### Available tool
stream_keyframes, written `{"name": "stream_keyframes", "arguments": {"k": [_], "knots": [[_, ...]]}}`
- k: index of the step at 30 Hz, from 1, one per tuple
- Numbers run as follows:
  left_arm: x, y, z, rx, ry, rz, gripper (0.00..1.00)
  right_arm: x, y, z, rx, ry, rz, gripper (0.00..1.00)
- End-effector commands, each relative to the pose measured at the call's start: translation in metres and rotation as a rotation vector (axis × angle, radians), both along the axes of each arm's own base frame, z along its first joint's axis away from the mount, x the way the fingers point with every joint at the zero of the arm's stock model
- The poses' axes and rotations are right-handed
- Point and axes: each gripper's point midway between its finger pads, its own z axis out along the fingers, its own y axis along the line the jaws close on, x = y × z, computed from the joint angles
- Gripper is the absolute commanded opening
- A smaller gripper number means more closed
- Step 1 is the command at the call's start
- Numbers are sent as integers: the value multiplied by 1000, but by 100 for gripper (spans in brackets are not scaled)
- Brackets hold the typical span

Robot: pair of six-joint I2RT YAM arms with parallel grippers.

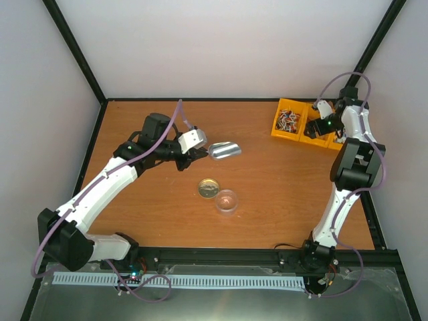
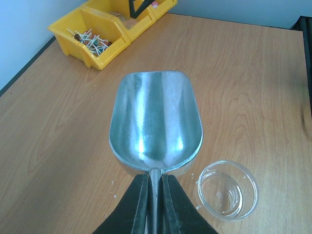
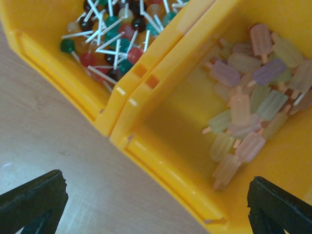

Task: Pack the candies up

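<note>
My left gripper (image 1: 200, 154) (image 2: 155, 195) is shut on the thin handle of a metal scoop (image 1: 225, 151) (image 2: 155, 119). The scoop's bowl is empty and hangs over the table's middle. A clear round cup (image 1: 227, 200) (image 2: 227, 190) stands empty just in front of the scoop. At the back right, one yellow bin (image 1: 289, 124) (image 2: 90, 39) holds lollipop candies (image 3: 109, 34). The bin next to it (image 1: 311, 109) holds pastel ice-pop-shaped candies (image 3: 243, 112). My right gripper (image 1: 321, 126) (image 3: 156, 190) hovers open over that bin's front wall, holding nothing.
A round metal lid (image 1: 208, 188) lies on the wooden table (image 1: 154, 214) beside the cup. Black frame posts and white walls close in the back and sides. The right arm (image 1: 354, 167) stretches along the right edge.
</note>
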Motion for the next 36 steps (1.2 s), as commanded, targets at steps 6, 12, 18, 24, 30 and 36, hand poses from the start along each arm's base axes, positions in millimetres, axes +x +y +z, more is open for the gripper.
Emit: {"name": "stream_keyframes", "arguments": {"k": [6, 12, 18, 24, 30, 36], "knots": [[-3, 0, 18, -39, -53, -17, 1, 20, 0, -14, 17, 6, 40, 100], [-4, 0, 16, -38, -54, -24, 1, 12, 13, -39, 98, 76, 53, 100], [-4, 0, 17, -33, -58, -28, 1, -1, 29, -53, 170, 133, 66, 100], [-7, 2, 18, -36, -70, -29, 1, -14, 58, -57, 220, 171, 94, 100], [-7, 3, 12, -23, -61, -25, 1, -38, 98, -60, 264, 216, 143, 99], [-7, 3, 9, -20, -56, -21, 1, -70, 149, -62, 314, 267, 205, 98]]}}
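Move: The open right hand hangs some 7 cm above the popsicle-candy bin, the middle yellow one, whose middle lies about 5 cm ahead, so its near wall is almost under the fingers. The lollipop bin joins it about 12 cm to the hand's left and 6 cm ahead. The pink-candy bin is roughly 10 cm to the hand's right and 4 cm ahead. From the left hand, the popsicle-candy bin is about 26 cm ahead, 38 cm right and 22 cm below. Forward a touch first, then down about 7 cm, the right hand lowers its wide-open fingers astride the popsicle bin's near wall, one inside and one outside. It then sweeps left and back, ending about 11 cm left of its start and tilting some 20 degrees, hooking the wall and dragging the joined bins along without closing. ##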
